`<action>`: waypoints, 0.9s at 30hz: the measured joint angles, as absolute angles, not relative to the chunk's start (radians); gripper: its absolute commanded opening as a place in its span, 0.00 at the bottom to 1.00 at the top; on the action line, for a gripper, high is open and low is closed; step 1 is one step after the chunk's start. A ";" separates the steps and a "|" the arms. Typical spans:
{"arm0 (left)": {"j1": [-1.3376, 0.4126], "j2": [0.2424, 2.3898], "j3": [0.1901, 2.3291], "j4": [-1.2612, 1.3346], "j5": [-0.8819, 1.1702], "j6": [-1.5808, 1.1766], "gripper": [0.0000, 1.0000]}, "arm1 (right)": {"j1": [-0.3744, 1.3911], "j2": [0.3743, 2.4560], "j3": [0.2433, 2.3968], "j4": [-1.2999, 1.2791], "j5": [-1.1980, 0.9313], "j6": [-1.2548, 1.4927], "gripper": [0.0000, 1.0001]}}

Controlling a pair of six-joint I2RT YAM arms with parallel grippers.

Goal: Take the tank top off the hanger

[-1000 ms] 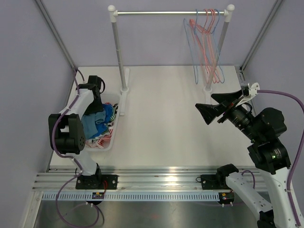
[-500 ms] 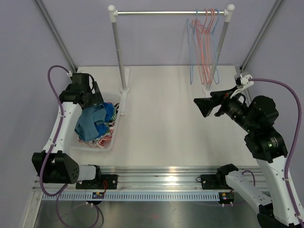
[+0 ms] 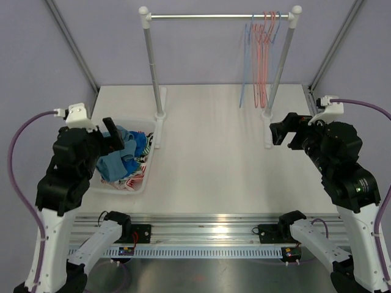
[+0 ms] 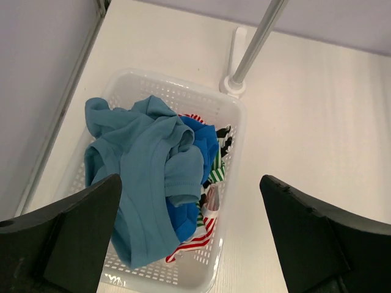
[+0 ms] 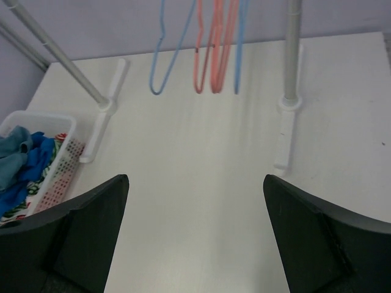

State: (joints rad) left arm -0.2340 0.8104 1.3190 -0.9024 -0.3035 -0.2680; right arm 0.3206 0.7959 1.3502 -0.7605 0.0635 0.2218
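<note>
Several bare blue and red wire hangers (image 3: 259, 55) hang at the right end of the rack's rail; they also show in the right wrist view (image 5: 214, 49). No garment hangs on them. A light blue garment (image 4: 140, 165) lies on top of a pile of clothes in the white basket (image 4: 235, 113), at the left in the top view (image 3: 146, 177). I cannot tell which piece is the tank top. My left gripper (image 4: 192, 244) is open and empty, high above the basket (image 3: 111, 131). My right gripper (image 5: 195, 238) is open and empty above the bare table (image 3: 280, 131).
The rack's two posts stand on white feet at the back centre (image 3: 160, 113) and the back right (image 3: 269, 113). Blue and red-green striped clothes (image 4: 208, 229) lie under the light blue one. Purple walls enclose the table on three sides.
My left gripper has lifted out of the basket and drawn back toward the near left. My right gripper has drawn back to the right. The hangers have swung on the rail.
</note>
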 measured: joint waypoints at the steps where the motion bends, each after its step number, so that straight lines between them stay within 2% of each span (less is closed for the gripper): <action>1: -0.243 0.769 1.319 -0.912 -0.312 -0.264 0.99 | 0.321 0.791 1.354 -0.783 0.099 0.221 1.00; 6: -0.279 0.599 1.288 -0.952 -0.337 -0.257 0.99 | 0.321 0.759 1.354 -0.906 0.229 0.210 1.00; 17: -0.314 0.355 1.088 -0.989 -0.333 -0.231 0.99 | 0.321 0.692 1.353 -1.045 0.359 0.172 0.99; 27: -0.314 0.319 1.058 -0.958 -0.333 -0.224 0.99 | 0.321 0.593 1.324 -1.020 0.356 0.149 1.00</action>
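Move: The teal tank top lies already dropped in the basket, some 7 cm ahead of the open left hand, 7 cm to its left and about 29 cm below. At that depth the basket's middle is roughly 5 cm ahead and 4 cm left, and the blue tank top about 6 cm ahead, straight in line. From the right hand, also empty, the teal top lies some 55 cm left, 7 cm ahead and 34 cm down. The teal tank top is left untouched in the basket as the left hand draws back about 9 cm towards its base, rising slightly before it sinks to end a few centimetres lower, fingers tipping up some 10 degrees. The right hand swings right and back, sinking too, turns clockwise about 15 degrees and comes away from the rack. Both grippers stay wide open and touch nothing. ##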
